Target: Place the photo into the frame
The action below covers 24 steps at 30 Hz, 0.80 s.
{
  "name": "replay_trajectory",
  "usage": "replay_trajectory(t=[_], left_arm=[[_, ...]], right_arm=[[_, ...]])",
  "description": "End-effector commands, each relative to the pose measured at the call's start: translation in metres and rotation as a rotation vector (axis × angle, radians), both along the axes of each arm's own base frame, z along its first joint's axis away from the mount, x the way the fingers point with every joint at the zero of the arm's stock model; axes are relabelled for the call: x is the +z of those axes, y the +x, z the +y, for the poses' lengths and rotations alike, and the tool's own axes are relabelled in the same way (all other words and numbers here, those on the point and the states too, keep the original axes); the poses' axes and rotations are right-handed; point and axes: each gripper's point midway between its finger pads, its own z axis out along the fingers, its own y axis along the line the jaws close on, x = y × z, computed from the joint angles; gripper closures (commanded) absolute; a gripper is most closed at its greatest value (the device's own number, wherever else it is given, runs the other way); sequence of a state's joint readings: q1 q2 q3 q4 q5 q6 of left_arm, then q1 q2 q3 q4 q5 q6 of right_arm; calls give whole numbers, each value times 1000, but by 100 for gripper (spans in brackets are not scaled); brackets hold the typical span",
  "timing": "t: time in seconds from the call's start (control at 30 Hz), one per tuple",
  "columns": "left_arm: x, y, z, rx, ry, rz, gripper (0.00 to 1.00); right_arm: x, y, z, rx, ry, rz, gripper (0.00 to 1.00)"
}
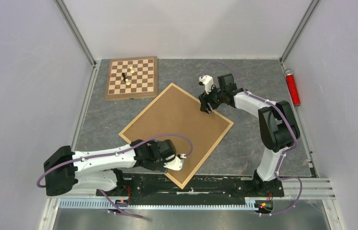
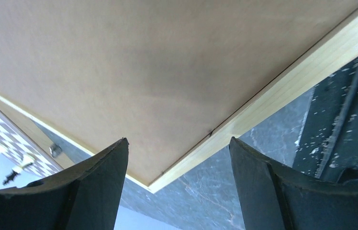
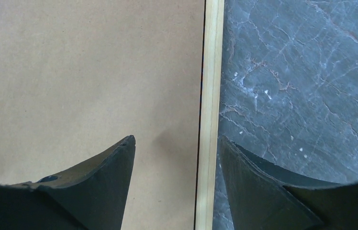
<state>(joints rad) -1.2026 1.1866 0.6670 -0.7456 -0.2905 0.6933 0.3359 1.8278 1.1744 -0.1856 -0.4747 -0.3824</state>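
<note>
The frame (image 1: pixel 146 106) of light wood lies flat and turned diagonally on the dark mat, with a brown backing board (image 1: pixel 177 129) filling it. The photo is hidden or out of view. My left gripper (image 1: pixel 182 158) hovers at the frame's near left edge, towards its left corner. In the left wrist view it (image 2: pixel 178 143) is open, with the wooden corner (image 2: pixel 282 84) and board (image 2: pixel 143 67) showing between the fingers. My right gripper (image 1: pixel 206 109) is at the far right edge. It (image 3: pixel 177 139) is open, one finger over the board (image 3: pixel 86 62) and the other outside the wooden strip (image 3: pixel 213 72).
A chessboard (image 1: pixel 132 77) with a few pieces lies at the back left, close to the frame's far corner. A red cylinder (image 1: pixel 292 87) rests along the right wall. White walls close in three sides, and a black rail (image 1: pixel 215 184) runs along the near edge.
</note>
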Motion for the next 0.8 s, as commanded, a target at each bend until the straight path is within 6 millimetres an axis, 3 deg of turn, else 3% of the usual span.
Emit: replay_trajectory(t=[0.0,0.37,0.77], left_arm=[[3,17,19,51,-5,-57,16],[-22,31,48,80,54,-112,15],[-25,38,43,84,35,-134,14]], right_arm=[[3,12,13,-14,5,13,32],[-13,9,23,5,-10,49,33],[-26,-2,27,26,-15,88,35]])
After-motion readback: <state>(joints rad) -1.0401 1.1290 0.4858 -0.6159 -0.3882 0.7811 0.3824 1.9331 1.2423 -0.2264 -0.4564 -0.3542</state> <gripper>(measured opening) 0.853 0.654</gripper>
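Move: The near-left side of the frame runs right under my left hand. The stretch it is going for is about 5 cm left, 4 cm ahead and 4 cm down. The frame's left corner is some 17 cm left and 14 cm ahead, its near corner 9 cm right and 8 cm back. The far-right side of the frame lies about 2 cm ahead, 1 cm right and 4 cm below my right hand. The brown backing's middle is roughly 11 cm left and 11 cm back of it. With both grippers staying open, I slide my left hand about 5 cm left and some 3 cm forward along the frame's near-left side towards its left corner, sinking 2–3 cm midway so the fingers straddle the wooden strip. My right hand sinks nearly 3 cm and eases 2 cm left, bringing its outer finger from beyond the far-right strip to the inner seam, then holds there; touch can't be made out. ##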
